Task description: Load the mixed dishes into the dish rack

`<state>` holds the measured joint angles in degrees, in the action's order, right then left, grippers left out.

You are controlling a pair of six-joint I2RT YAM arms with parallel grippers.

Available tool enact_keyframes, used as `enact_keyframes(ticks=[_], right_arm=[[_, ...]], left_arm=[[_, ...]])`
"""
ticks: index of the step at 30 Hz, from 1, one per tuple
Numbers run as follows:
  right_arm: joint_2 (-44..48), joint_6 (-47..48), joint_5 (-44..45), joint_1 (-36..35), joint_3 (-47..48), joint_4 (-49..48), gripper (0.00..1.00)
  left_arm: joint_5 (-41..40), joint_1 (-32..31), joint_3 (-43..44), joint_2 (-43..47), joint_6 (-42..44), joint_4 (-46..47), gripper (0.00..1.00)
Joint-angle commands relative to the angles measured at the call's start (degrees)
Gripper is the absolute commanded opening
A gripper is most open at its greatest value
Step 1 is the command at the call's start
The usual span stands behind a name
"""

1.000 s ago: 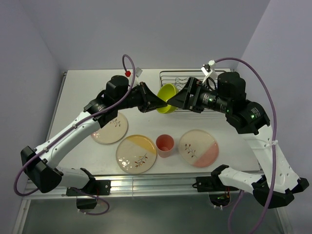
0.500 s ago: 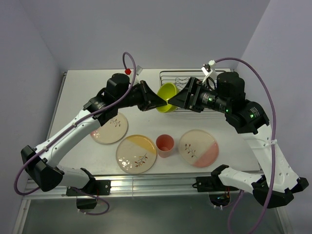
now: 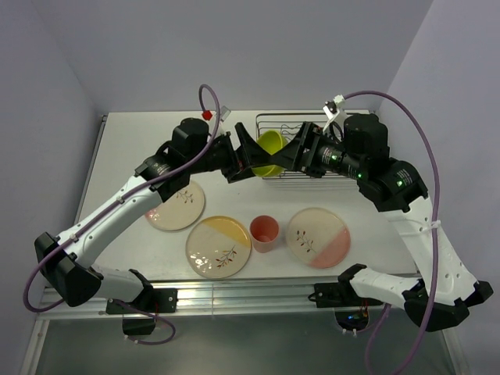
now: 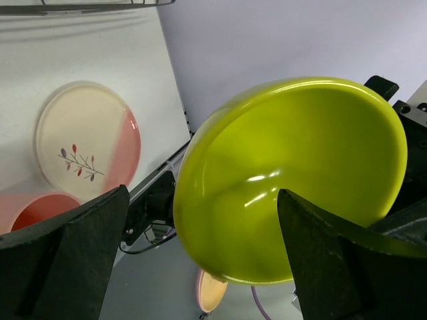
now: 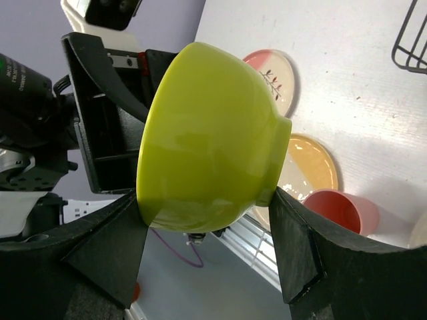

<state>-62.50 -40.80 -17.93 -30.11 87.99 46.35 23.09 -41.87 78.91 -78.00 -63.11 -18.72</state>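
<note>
The lime-green bowl (image 3: pixel 270 147) hangs tilted in the air at the dish rack's (image 3: pixel 285 119) left end. My right gripper (image 5: pixel 205 197) is shut on it, one finger (image 5: pixel 300 247) against its foot and the other across its rim. The left gripper (image 3: pixel 248 153) faces the bowl (image 4: pixel 287 180) from the left, open, its fingers (image 4: pixel 67 260) spread wide on both sides of it. On the table in front lie three cream plates: a pink one at the left (image 3: pixel 176 207), a yellow one (image 3: pixel 219 246) and a pink one at the right (image 3: pixel 316 237). The pink cup (image 3: pixel 264 233) stands between the last two.
Both arms meet over the middle of the table, just in front of the black wire rack (image 5: pixel 410 40). A metal rail (image 3: pixel 250 293) runs along the table's near edge. Walls close in at the back and on both sides.
My left gripper has opened and let go of the bowl, which the right gripper now holds. The bowl has shifted slightly back toward the rack.
</note>
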Motion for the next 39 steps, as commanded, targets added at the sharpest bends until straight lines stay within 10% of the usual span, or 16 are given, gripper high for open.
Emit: enact_keyframes(ticks=[1,20,39], right_arm=[[-0.1,1.3,3.9,0.0,1.0,-1.5,0.0],[-31.0,20.9,49.4,8.9,26.5,14.9,0.0],[-65.1,30.2,76.9,18.7,36.1,9.3,0.0]], left_arm=[[-0.8,1.1,-0.4,1.3,1.1,-0.9,0.99],[-19.5,8.2,19.9,-1.6,23.3,-36.0,0.98],[-37.7,-3.9,16.4,1.7,30.6,-37.6,0.99]])
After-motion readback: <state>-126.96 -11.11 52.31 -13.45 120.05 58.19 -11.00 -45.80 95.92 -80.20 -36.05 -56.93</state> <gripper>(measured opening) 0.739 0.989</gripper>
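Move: My right hand alone holds the green bowl; it is bound for the dish rack's right end, about 28 cm ahead, 26 cm right and 32 cm below. The rack's wavy dividers are some 22 cm ahead and 8 cm right, and the pink-edged plate about 5 cm back and 14 cm right, nearly 40 cm below. My open left hand has the bowl's middle about 6 cm to its right, level fore-and-aft; the rack end is about 26 cm ahead and 38 cm right of it. I carry the bowl in my right hand forward and right over the rack, some 35 cm across the table, and sink about 23 cm, steeply towards the end, keeping my grip while the wrist swings round roughly 95 degrees until the fingers point rightward, forward and down. My left hand, still wide open, backs off about 10 cm to the left and rolls some 40 degrees, its left side rising. ##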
